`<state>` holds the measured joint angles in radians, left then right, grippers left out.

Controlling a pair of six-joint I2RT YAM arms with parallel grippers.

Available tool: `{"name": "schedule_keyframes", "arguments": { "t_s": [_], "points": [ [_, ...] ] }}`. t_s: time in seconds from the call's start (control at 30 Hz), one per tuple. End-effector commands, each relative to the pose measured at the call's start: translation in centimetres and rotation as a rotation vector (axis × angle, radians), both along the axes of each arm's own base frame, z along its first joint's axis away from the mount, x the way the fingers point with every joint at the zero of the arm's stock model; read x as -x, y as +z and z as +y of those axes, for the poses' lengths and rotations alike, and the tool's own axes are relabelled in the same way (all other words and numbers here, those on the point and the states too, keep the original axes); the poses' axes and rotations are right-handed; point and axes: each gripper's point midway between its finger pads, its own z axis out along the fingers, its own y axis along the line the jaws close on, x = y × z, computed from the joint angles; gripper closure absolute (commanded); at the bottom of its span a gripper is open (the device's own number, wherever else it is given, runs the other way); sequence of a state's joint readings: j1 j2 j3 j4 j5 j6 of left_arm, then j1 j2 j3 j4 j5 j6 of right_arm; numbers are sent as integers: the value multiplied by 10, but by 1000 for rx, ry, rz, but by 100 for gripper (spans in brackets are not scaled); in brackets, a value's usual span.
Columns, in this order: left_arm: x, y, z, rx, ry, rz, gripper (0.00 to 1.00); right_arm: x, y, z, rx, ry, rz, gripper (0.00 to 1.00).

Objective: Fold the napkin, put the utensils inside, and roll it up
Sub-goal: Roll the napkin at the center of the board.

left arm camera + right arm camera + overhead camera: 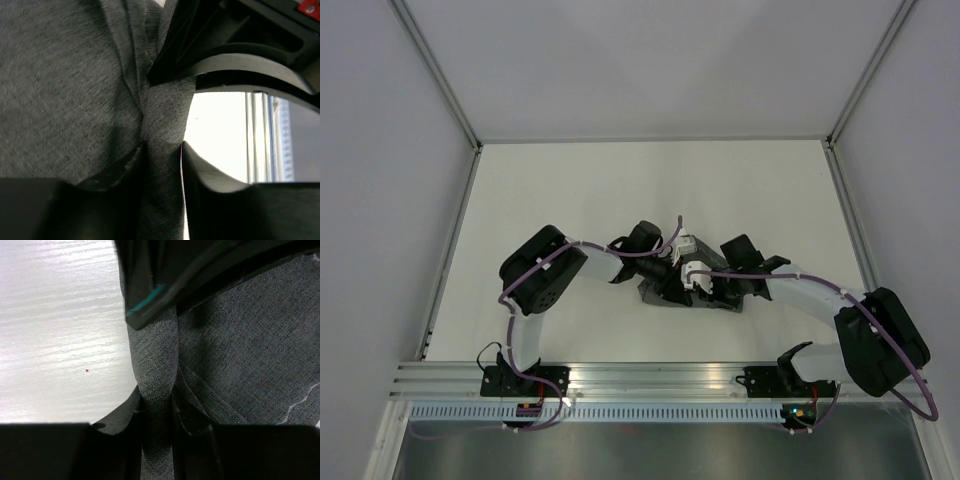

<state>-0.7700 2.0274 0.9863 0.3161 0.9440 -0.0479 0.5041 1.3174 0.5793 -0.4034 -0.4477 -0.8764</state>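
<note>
The dark grey napkin (655,292) lies bunched in the middle of the white table, mostly hidden under both grippers. My left gripper (672,272) is opening around a fold of the napkin (162,125), seen close up in the left wrist view. My right gripper (705,285) is shut on another rolled fold of the napkin (157,370); a lighter stitched hem line (295,405) shows at the right. The two grippers meet over the cloth. The utensils are hidden.
The white table (570,190) has raised rails on the left (450,250) and right (850,230). A metal rail (650,375) runs along the near edge by the arm bases. The other arm's black gripper (240,55) crowds the left wrist view.
</note>
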Motion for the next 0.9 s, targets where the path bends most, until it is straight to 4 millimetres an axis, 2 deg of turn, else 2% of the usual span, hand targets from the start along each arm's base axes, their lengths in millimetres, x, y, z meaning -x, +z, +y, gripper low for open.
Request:
{"name": "schedule_keyframes", "arguments": {
  "t_s": [0.0,0.03,0.13,0.17,0.2,0.23,0.27,0.3,0.33,0.37,0.43,0.47,0.53,0.57,0.6,0.63,0.7,0.73,0.77,0.8,0.87],
  "points": [
    [-3,-36,26,-212,215,114,55,-7,-5,-8,44,-10,32,98],
    [-8,-35,26,-206,244,98,50,-7,-6,-9,41,-15,49,99],
    [-14,-23,26,-170,315,86,58,-10,-8,-11,38,-20,108,100],
    [-21,-16,22,-130,341,56,55,-13,-5,-11,35,-22,118,99],
    [-24,-19,30,-146,415,63,52,-14,-8,-13,28,-28,149,100],
    [-33,-3,27,-101,458,28,50,-17,-4,-13,25,-20,157,99],
    [-36,4,29,-83,497,24,49,-17,-7,-14,27,-19,184,100],
    [-37,-1,38,-95,553,11,48,-20,-6,-16,18,-32,198,99],
    [-41,4,42,-79,593,-9,46,-25,-2,-15,14,-28,206,99],
    [-48,28,42,-12,627,-59,44,-24,-7,-16,17,-29,239,100],
    [-54,32,54,-31,688,-113,39,-24,-7,-18,11,-38,291,100],
    [-55,42,55,-20,689,-166,37,-29,-9,-16,12,-31,312,100],
    [-56,46,61,-28,709,-238,36,-36,-7,-14,9,-35,343,99],
    [-52,56,58,-11,678,-314,36,-34,-15,-14,20,-38,384,100],
    [-52,55,61,-22,684,-357,36,-36,-17,-13,24,-41,402,100],
    [-45,60,56,-2,659,-403,34,-41,-15,-11,24,-41,412,99],
    [-40,74,55,61,630,-549,29,-40,-24,-10,39,-43,466,100],
    [-34,76,51,61,613,-579,21,-47,-21,-7,36,-47,472,100],
    [-35,75,49,43,583,-629,14,-44,-29,-8,48,-49,517,100],
    [-39,71,48,-24,572,-662,13,-43,-29,-8,53,-53,547,100],
    [-34,74,35,-46,502,-764,15,-49,-34,-5,56,-52,575,100]
  ]
}}
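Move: In both hands' fingers, at the near edge of the napkin, lies the roll; its middle is about at the left fingers and some 4 cm to the left of the right ones, at pinch height. The still flat part of the napkin has its middle roughly 7 cm ahead of either hand, some 1 cm to the right of the left hand and 3 cm to the left of the right hand, about 1 cm lower. Keeping its pinch on the roll, the right hand carries it about 4 cm forward, low over the flat napkin, turning over some 35 degrees so its fingers swing back towards the base. The left fingers open wide and come off the roll; that hand goes forward and left, then up about 5 cm, easing back at the end while turning counter-clockwise. ##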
